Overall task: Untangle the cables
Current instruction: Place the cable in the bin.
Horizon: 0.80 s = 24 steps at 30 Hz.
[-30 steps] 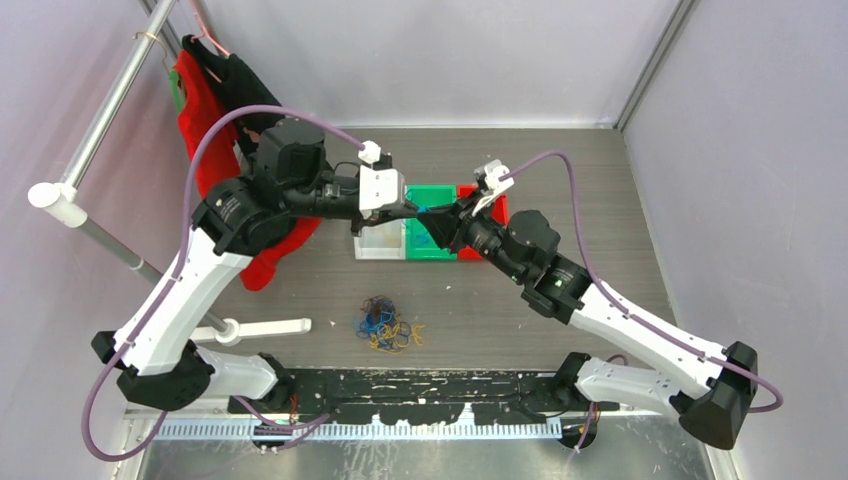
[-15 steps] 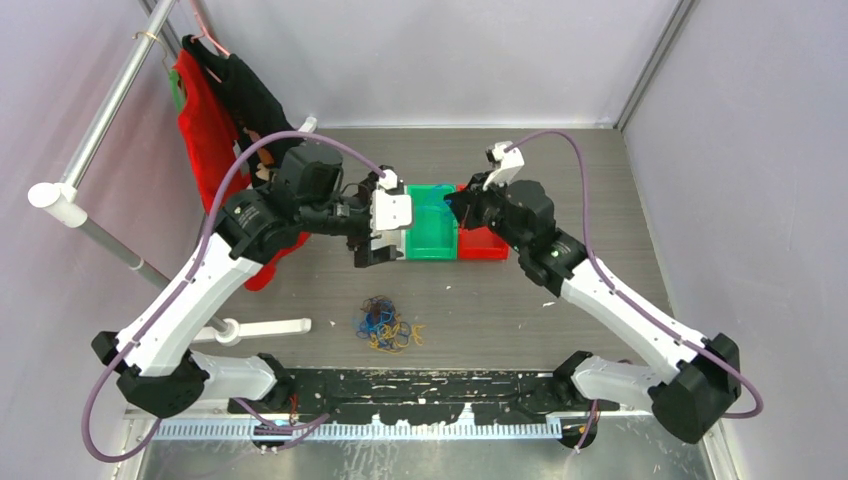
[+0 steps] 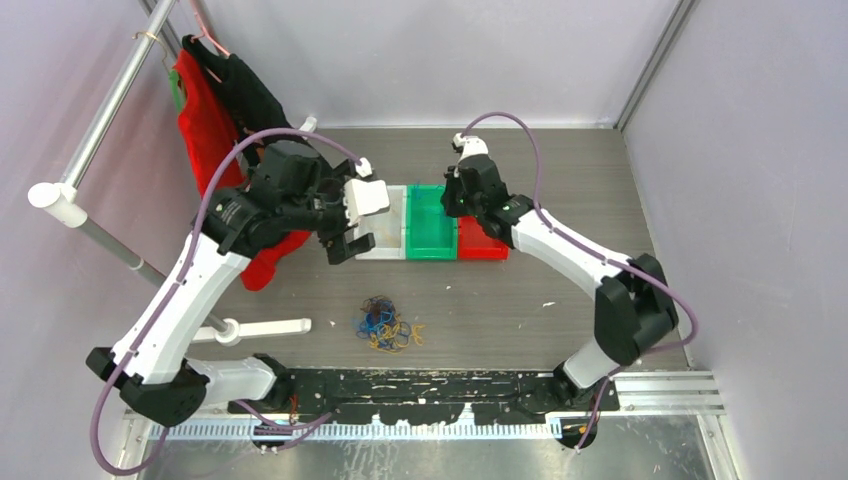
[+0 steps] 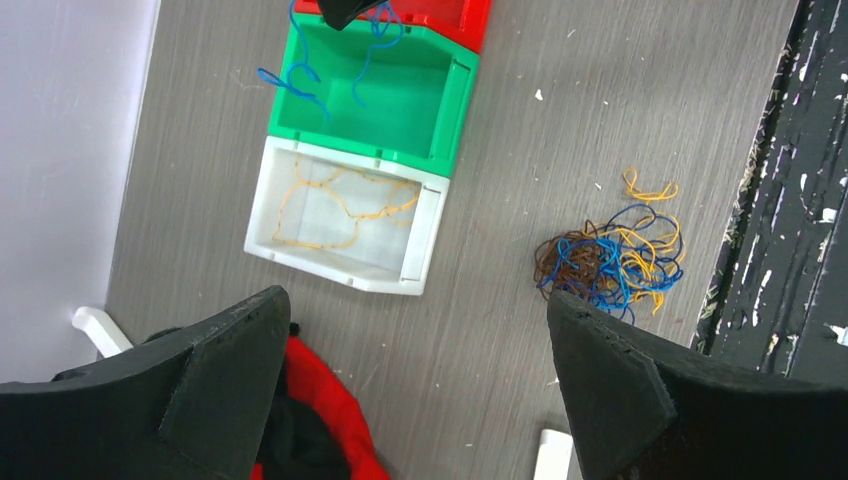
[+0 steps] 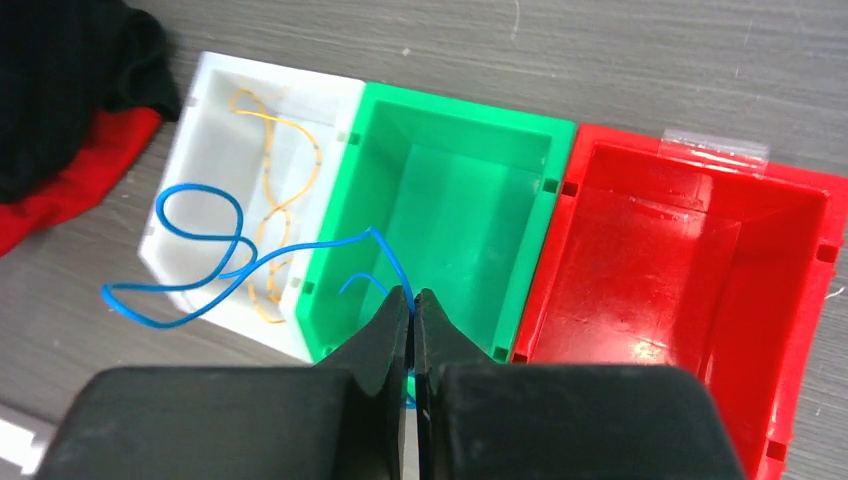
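Observation:
The cables [image 3: 388, 325] lie as a small tangle of blue, yellow-orange and brown strands on the table in front of the bins; the left wrist view also shows the tangle [image 4: 608, 265]. My right gripper [image 5: 412, 295] is shut on a single blue cable [image 5: 376, 233], which dangles in loops over the green bin [image 5: 450, 190] and the white bin [image 5: 215, 75]. From above, the right gripper [image 3: 452, 205] hangs over the green bin [image 3: 432, 251]. A yellow cable [image 4: 340, 215] lies in the white bin [image 4: 345, 275]. My left gripper [image 4: 417, 300] is open and holds nothing, left of the white bin [image 3: 380, 253].
An empty red bin [image 5: 690, 260] stands right of the green one. Red and black clothes [image 3: 205, 120] hang on a metal rail [image 3: 110, 100] at the left, with a white post [image 3: 265, 327] on the table near them. The black base rail [image 3: 420, 385] runs along the near edge.
The left gripper opened, let go of the blue cable and drew back to the left. The right gripper shut on that cable and swung toward the back over the green bin.

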{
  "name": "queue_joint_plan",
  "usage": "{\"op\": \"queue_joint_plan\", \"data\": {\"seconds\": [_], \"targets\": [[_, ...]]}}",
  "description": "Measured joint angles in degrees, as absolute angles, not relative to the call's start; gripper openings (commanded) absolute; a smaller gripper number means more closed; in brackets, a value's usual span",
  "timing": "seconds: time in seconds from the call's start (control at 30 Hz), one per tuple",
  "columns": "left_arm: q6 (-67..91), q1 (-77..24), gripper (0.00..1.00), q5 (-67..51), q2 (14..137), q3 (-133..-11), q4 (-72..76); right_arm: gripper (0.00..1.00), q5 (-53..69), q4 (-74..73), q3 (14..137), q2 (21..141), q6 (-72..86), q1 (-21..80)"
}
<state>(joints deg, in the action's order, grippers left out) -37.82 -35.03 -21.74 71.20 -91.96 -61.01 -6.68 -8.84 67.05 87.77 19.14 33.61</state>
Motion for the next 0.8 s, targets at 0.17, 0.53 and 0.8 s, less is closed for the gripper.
{"op": "queue_joint_plan", "data": {"seconds": [0.17, 0.53, 0.8], "targets": [[-37.69, -34.48, 0.99, -21.08, 67.18, -89.86, -61.21, 0.11, -8.6, -9.56, 69.1, 94.06, 19.9, 32.97], [-36.99, -34.48, 0.99, -20.95, 64.4, -89.17, -61.14, 0.29, -9.26, -12.1, 74.15, 99.15, 24.21, 32.77], [-35.77, -34.41, 0.99, -19.2, 64.07, -87.74, -61.04, 0.4, -9.28, -11.81, 74.91, 98.78, 24.69, 33.54]]}}
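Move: The right gripper holds the blue cable over the green bin, whose middle lies roughly 4 cm ahead, 2 cm to the left and 16 cm below. At the same depth, the white bin with the yellow cable sits about 12 cm to the left and the red bin about 8 cm to the right. From the empty left gripper the green bin is some 19 cm ahead, 12 cm to the right and 29 cm down. Lower the right gripper about 5 cm towards the green bin while easing forward some 3 cm, tipping the fingers slightly further down. Near the bottom, start opening the fingers about a quarter of their range to let go of the blue cable, then rise a centimetre or so. Draw the still-open left gripper back and left about 3 cm, clear of the bins. ##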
